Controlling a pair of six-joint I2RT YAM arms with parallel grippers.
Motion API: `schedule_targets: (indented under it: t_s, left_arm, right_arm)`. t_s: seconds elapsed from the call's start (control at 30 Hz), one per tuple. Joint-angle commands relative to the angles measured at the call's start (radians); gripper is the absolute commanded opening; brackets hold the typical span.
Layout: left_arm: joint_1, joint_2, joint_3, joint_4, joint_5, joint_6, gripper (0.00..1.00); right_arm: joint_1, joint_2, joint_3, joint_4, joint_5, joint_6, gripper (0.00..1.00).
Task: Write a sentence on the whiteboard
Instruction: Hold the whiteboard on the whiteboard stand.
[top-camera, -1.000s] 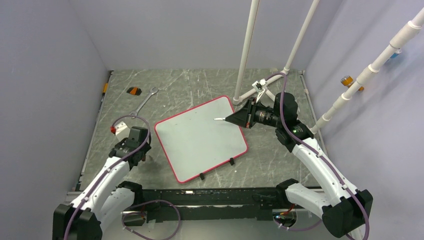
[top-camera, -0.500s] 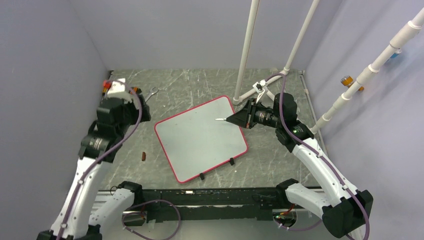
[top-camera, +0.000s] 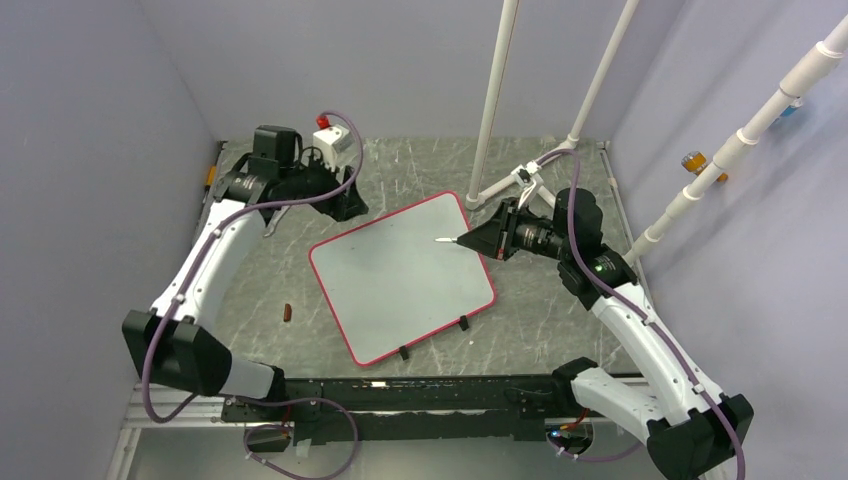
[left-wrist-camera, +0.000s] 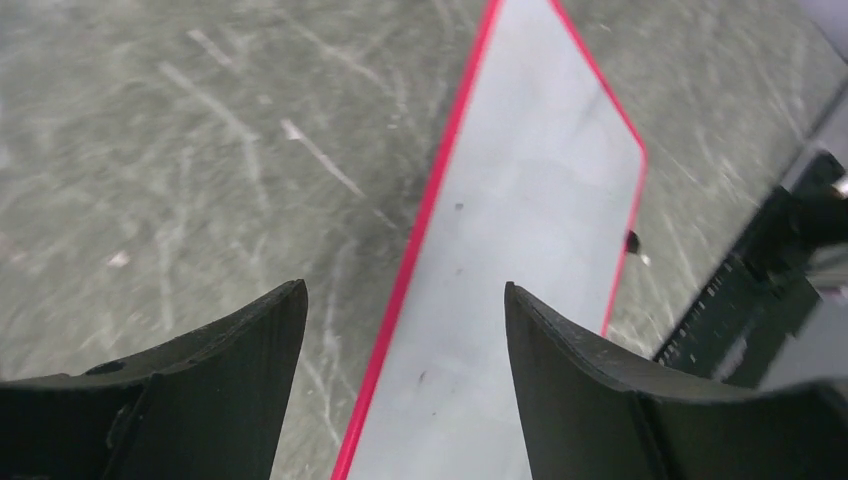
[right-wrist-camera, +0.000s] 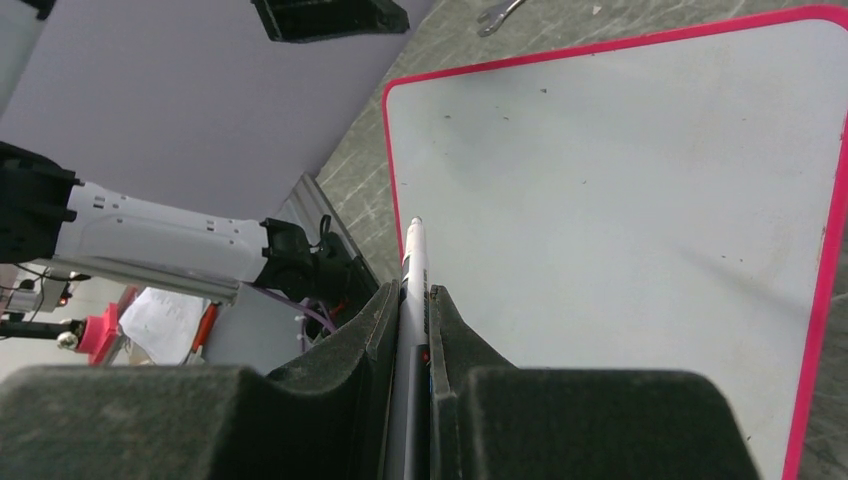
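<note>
The whiteboard (top-camera: 400, 280) lies flat on the table, white with a red-pink rim. Its face shows only faint smudges, and the sentence is not in view. My right gripper (top-camera: 478, 239) is shut on a white marker (right-wrist-camera: 414, 275), which points left over the board's far right part. The marker's tip (top-camera: 440, 240) does not touch the board. My left gripper (top-camera: 347, 206) hovers at the board's far left edge. It stands open and empty, with the red rim and the whiteboard (left-wrist-camera: 540, 220) showing below, between the fingers (left-wrist-camera: 230, 390).
A small brown piece (top-camera: 288, 313) lies on the table left of the board. Two black clips (top-camera: 463, 323) sit on the board's near edge. A wrench (right-wrist-camera: 497, 12) lies beyond the far left corner. White pipes (top-camera: 495, 100) rise behind the board.
My left arm swung from the near left of the table up to the board's far left edge, and its jaws widened. The brown piece was left behind. The right arm barely moved.
</note>
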Motion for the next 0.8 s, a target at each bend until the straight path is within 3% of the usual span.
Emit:
schedule_targets:
  t_s: [0.0, 0.17, 0.27, 0.4, 0.63, 0.77]
  left_arm:
    - [0.015, 0.065, 0.063, -0.012, 0.315, 0.13, 0.75]
    - [0.036, 0.214, 0.125, -0.111, 0.398, 0.177, 0.66]
    - [0.036, 0.251, 0.119, -0.116, 0.37, 0.174, 0.63]
    - [0.037, 0.291, 0.09, -0.124, 0.382, 0.187, 0.65]
    - [0.037, 0.331, 0.075, -0.158, 0.434, 0.191, 0.52]
    - [0.037, 0.332, 0.054, -0.16, 0.473, 0.185, 0.51]
  right_arm:
    - [0.003, -0.019, -0.01, 0.043, -0.006, -0.016, 0.0]
    - [0.003, 0.006, -0.001, 0.053, -0.029, -0.022, 0.0]
    - [0.002, 0.013, 0.001, 0.068, -0.051, -0.018, 0.0]
    - [0.004, 0.013, 0.024, 0.049, -0.056, -0.032, 0.0]
    - [0.002, 0.013, 0.046, 0.033, -0.067, -0.044, 0.0]
    - [0.002, 0.025, 0.042, 0.045, -0.077, -0.035, 0.0]
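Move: The whiteboard's raised far edge, at the spot left of its middle where the left fingers are heading, lies about 11 cm below and 5 cm right of the left hand, level with it fore and aft. The whiteboard's middle is some 8 cm back, 10 cm right and 18 cm down. The pen is about 6 cm back and 18 cm right at hand height; the wrench is 11 cm ahead, 12 cm left on the table. From the right hand, that edge lies roughly 10 cm ahead, 16 cm left and 13 cm down. The whiteboard's far edge is approached from above by the open left hand, which first slips to its right, then sinks, about 8 cm down and 3 cm right in all. The wrist tips the fingers some 20 degrees further down and swings clockwise while they close partway, one in front of the edge and one behind; a grip can't be seen. The right hand stays over the board, still holding the pen. ##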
